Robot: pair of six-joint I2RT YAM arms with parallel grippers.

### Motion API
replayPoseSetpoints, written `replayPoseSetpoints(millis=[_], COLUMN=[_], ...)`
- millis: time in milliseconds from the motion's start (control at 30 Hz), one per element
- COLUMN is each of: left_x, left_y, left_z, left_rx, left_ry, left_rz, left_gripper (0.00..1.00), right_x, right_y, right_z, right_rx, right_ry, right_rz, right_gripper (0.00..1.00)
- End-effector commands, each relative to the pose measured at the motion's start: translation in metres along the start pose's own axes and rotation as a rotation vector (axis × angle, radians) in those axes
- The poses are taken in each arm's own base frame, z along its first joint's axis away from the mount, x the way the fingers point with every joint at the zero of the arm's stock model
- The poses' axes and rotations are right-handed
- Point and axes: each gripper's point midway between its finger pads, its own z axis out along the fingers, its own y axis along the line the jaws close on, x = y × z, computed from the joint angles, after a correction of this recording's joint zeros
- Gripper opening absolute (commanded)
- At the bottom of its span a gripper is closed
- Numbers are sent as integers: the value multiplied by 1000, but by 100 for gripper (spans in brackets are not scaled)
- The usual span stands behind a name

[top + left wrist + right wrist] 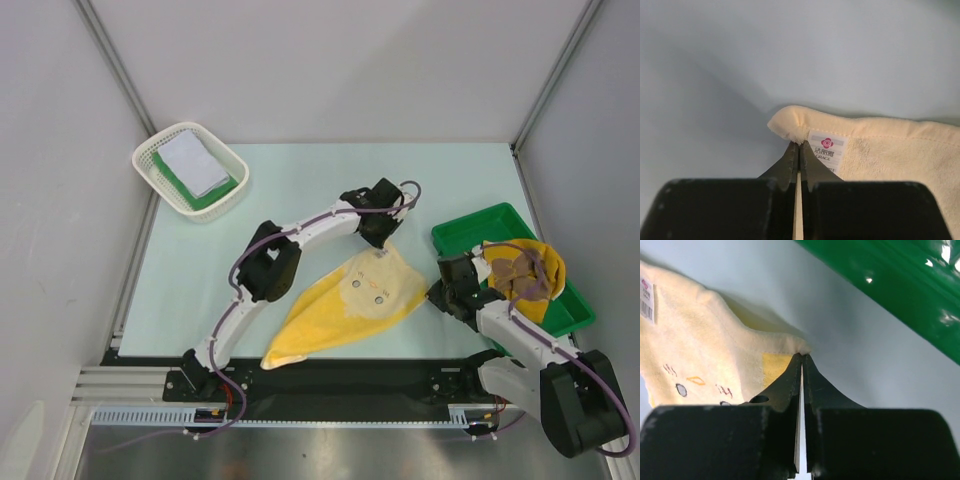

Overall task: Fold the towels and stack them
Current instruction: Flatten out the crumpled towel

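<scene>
A pale yellow-cream towel [350, 305] lies mostly flat in the middle of the table, with a small printed pattern on it. My left gripper [383, 250] is at the towel's far corner. In the left wrist view its fingertips [799, 145] are shut on the hem of the towel [890, 155], beside a white label [827, 147]. My right gripper [432, 293] is at the towel's right corner. In the right wrist view its tips [802, 356] are shut on the pointed edge of the towel [700, 340]. A white towel [195, 162] lies on a green towel [215, 190] in the basket. A tan-brown and yellow towel [525, 275] lies bunched in the tray.
The white mesh basket [160, 150] stands at the back left. The green plastic tray [470, 232] sits at the right, close behind my right gripper, and its rim [890, 285] fills the upper right of the right wrist view. White walls enclose the table on three sides.
</scene>
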Motion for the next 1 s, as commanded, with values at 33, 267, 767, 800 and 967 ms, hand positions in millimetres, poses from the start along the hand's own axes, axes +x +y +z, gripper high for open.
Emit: replayPoseSetpoints(millis=[33,267,767,800,967], left_x=[-35,-78,-80,-73,-52], left_y=[10,41,-22,-29,-72], left_z=[-61,-180,-410,-438,-470], left_rx=[-24,-221,-138,-115,106], left_ry=[-87,-291,-765,-828,-924], left_rz=[-80,-96,-133,-139,-123], left_gripper=[0,0,0,0,0], right_x=[-46,-119,-148,-142,-127], right_y=[55,135,205,204,191], right_z=[-16,-77,-304,-317,-365], right_rx=[-174,-364,-872,-916,-1088], right_ry=[-144,-378,-727,-724,-711], right_rz=[-124,-317,-622,-623,-605], right_gripper=[0,0,0,0,0])
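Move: Already pinched in the left fingers is the towel's labelled corner. The crumpled yellow towel's middle lies about 17 cm back and 9 cm to the left of that hand, its trailing corner some 32 cm back and 25 cm left. From the right hand, on the next corner, the middle is about 21 cm left and 4 cm back, while the green basket's middle stands roughly 21 cm right and 4 cm ahead. Lifting the towel by its two pinched corners, both hands rise quickly about 40 cm off the table, fingers staying shut. The left swings some 14 cm left and draws back as much late on, its wrist turning from down towards the right. The right arcs 10 cm forward, then back over its start, drifting left while its fingers tilt up to point forward. ##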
